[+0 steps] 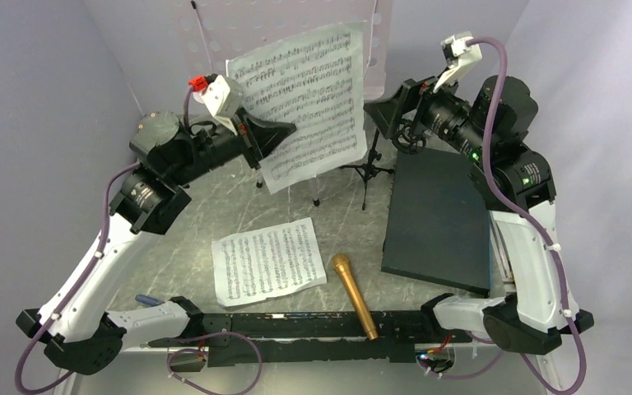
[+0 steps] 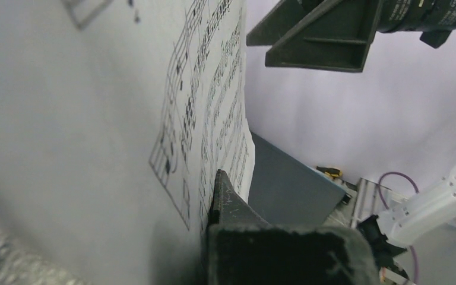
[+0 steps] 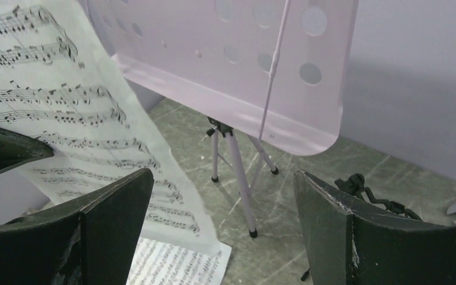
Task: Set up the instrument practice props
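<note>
My left gripper is shut on the lower left edge of a white music sheet and holds it upright in front of the pale lilac music stand. In the left wrist view the fingers pinch the sheet. My right gripper hangs open by the sheet's right edge, gripping nothing; its wrist view shows the stand's desk ahead of the gripper. A second sheet lies flat on the table. The gold microphone lies beside it. The black mic stand stands under the right gripper.
A dark grey slab lies on the right half of the table, under the right arm. The stand's thin legs come down behind the held sheet. Lilac walls close in at the back and sides.
</note>
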`<state>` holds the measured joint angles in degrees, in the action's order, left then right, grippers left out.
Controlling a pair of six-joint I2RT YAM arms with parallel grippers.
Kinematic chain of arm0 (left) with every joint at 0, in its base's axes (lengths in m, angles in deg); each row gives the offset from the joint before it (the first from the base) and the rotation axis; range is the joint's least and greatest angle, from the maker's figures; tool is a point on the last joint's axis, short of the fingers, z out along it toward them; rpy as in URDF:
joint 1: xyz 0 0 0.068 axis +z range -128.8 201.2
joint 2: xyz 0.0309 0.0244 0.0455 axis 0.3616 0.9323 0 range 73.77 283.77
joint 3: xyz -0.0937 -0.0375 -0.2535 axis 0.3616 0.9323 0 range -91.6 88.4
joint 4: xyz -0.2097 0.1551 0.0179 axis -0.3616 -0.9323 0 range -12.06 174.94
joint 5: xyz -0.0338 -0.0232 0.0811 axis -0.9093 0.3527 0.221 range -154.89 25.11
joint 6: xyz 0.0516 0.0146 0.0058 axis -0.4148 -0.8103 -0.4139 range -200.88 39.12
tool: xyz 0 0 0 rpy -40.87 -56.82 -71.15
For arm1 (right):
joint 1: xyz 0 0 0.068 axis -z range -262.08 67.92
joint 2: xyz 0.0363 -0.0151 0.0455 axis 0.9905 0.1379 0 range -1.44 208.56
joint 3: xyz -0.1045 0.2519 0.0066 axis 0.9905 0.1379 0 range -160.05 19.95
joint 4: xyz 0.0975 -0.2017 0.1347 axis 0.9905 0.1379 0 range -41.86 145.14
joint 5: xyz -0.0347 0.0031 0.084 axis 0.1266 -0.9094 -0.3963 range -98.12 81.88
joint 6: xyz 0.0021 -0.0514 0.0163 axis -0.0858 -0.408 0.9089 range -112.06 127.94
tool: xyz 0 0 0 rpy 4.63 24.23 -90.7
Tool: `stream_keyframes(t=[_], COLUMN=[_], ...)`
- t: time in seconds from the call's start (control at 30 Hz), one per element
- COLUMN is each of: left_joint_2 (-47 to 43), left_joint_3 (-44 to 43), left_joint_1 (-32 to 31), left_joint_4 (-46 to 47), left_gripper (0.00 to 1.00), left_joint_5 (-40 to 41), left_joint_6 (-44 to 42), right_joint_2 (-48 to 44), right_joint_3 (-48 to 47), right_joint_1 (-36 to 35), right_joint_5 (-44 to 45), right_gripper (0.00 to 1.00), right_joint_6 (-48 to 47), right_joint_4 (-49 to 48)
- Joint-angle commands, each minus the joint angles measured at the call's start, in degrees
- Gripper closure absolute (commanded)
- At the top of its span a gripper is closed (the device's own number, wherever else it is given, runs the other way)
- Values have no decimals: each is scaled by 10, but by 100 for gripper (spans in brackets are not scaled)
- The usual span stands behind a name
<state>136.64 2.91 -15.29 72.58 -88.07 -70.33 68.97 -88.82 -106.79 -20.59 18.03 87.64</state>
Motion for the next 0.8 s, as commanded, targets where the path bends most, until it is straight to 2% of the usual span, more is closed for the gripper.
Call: stream_keyframes(t=[0.0,0.2,0.4,0.53,0.63,0.77], left_joint_2=[23,45,71,84,95,106], left_joint_3=[-74,-140,-185,-210,-235,-256], left_joint_1=[-2,-2,-2,-2,-2,-2], left_joint_4=[6,-6,-15,-21,-30,-37], left_gripper=[98,97,97,97,97,97], left_joint_5=[22,42,84,104,107,125], left_joint_6=[-36,-65,-96,-126,-137,-147], right_joint_2=[20,44,51,77,109,130], right_joint_3=[-56,-97,-98,-129,-175,-197], right_joint_1=[8,12,16,17,17,17], right_joint_5=[-23,13,43,47,48,38], right_gripper=[9,14,19,26,35,42], right_joint_6=[28,47,52,61,65,73], right_joint_4=[-21,-40,-90,-95,-76,-77])
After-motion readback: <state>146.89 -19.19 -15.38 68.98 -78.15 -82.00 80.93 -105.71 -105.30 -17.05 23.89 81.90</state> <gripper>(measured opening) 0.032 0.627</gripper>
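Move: The left hand already grips the sheet music; the music stand's perforated panel that it goes to has its middle about 17 cm ahead, 1 cm to the right and some 5 cm above. The black mic stand is about 19 cm ahead, 20 cm right and 40 cm below that hand. From the right hand, open and empty, the panel lies about 12 cm ahead and 16 cm left, 3 cm higher, and the held sheet's middle some 2 cm ahead, 13 cm left, level. Still pinching the sheet by its left side, the left hand carries it up about 9 cm, then also forward 3–4 cm towards the stand's panel, rolling some 15 degrees so its far side lifts and swinging a little counter-clockwise. The empty right hand rises about 7 cm and goes forward 4–5 cm towards the panel's right side, fingers closing about a third. ##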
